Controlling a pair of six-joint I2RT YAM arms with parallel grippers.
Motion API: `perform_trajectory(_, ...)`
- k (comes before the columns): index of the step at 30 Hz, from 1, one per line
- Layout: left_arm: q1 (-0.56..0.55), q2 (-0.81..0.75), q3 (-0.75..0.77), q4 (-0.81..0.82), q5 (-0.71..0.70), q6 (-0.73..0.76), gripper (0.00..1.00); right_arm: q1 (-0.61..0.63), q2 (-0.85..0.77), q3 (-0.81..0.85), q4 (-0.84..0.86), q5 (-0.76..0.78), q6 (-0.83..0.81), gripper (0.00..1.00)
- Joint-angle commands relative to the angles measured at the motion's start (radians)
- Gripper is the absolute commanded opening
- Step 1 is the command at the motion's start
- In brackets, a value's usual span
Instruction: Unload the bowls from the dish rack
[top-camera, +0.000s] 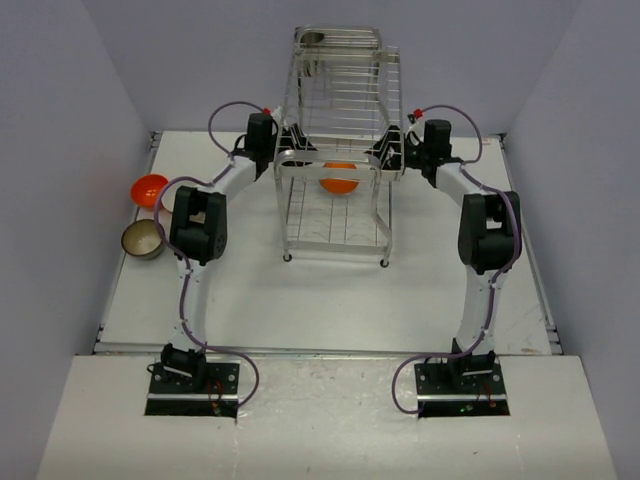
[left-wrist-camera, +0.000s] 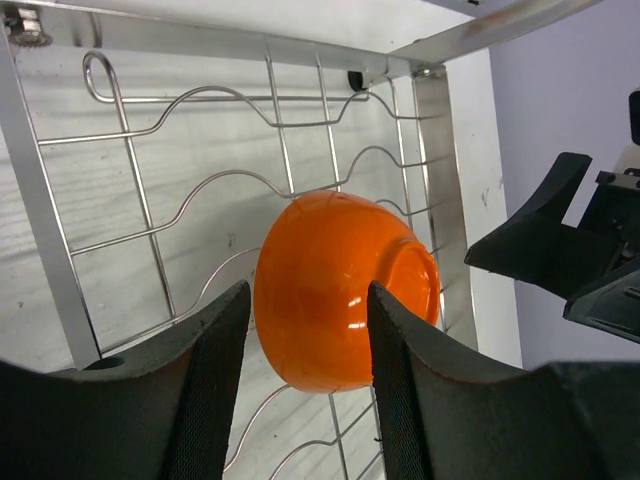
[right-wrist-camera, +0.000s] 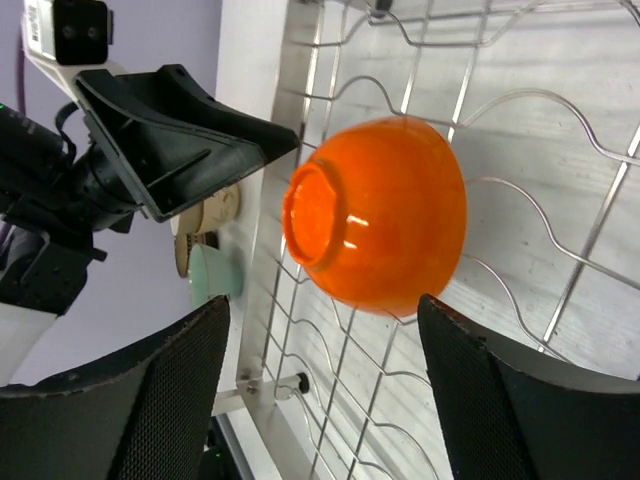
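An orange bowl (top-camera: 340, 178) lies on its side on the wire shelf of the dish rack (top-camera: 340, 90). My left gripper (top-camera: 292, 143) reaches in from the rack's left side, my right gripper (top-camera: 390, 148) from its right. In the left wrist view the bowl (left-wrist-camera: 340, 290) sits just past the open left gripper (left-wrist-camera: 308, 300), whose right finger overlaps its edge. In the right wrist view the bowl (right-wrist-camera: 380, 215) shows its foot ring. It rests clear of the wide-open right gripper (right-wrist-camera: 325, 310).
A second orange bowl (top-camera: 150, 189) and a brown-olive bowl (top-camera: 143, 239) stand on the table at the far left. A mint green bowl (right-wrist-camera: 212, 272) and a cream bowl (right-wrist-camera: 205, 210) show beyond the rack's edge. The rack's frame bars and wavy wires (left-wrist-camera: 140, 200) surround both grippers.
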Motion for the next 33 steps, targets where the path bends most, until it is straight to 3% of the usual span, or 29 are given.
perform_trajectory(1, -0.002, -0.050, 0.023, -0.063, -0.016, 0.048, 0.51, 0.001, -0.021, -0.048, 0.024, -0.012, -0.008, 0.77)
perform_trajectory(3, -0.005, -0.045, 0.027, -0.068, -0.011, 0.051, 0.51, 0.004, -0.019, -0.058, 0.020, -0.011, -0.003, 0.82)
perform_trajectory(11, -0.019, -0.021, 0.055, -0.071, 0.007, 0.045, 0.51, 0.027, 0.024, -0.022, 0.000, 0.000, -0.008, 0.86)
perform_trajectory(12, -0.020, -0.019, 0.058, -0.069, 0.007, 0.045, 0.51, 0.029, 0.034, -0.015, -0.008, 0.012, -0.011, 0.94)
perform_trajectory(14, -0.025, -0.010, 0.069, -0.069, 0.010, 0.043, 0.51, 0.036, 0.050, 0.004, -0.016, 0.012, -0.012, 0.98)
perform_trajectory(23, -0.040, 0.013, 0.107, -0.096, 0.012, 0.042, 0.51, 0.072, 0.091, 0.060, -0.100, 0.107, -0.020, 0.99)
perform_trajectory(33, -0.043, 0.004, 0.100, -0.102, 0.005, 0.049, 0.51, 0.118, 0.039, 0.008, -0.143, 0.279, -0.048, 0.99)
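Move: The orange bowl sits foot-up on the rack's lower shelf, between my hands: from my right hand about 9 cm to the left, 3 cm back and 8 cm lower. From my left hand it is some 8 cm to the right, 7 cm back and 5 cm lower. Level with the bowl, the shelf's left side rail runs about 15 cm to the left of it, and the right side rail about 12 cm to its right. I sink my right hand about 6 cm towards the orange bowl, first almost straight down, then down and about 4 cm left, spreading its fingers from three-quarters to wide open and tilting some 10 degrees. My left hand, fingers still half open, dips slightly, then eases about 2 cm right and 1 cm back, closer to the bowl; neither hand closes on anything. ##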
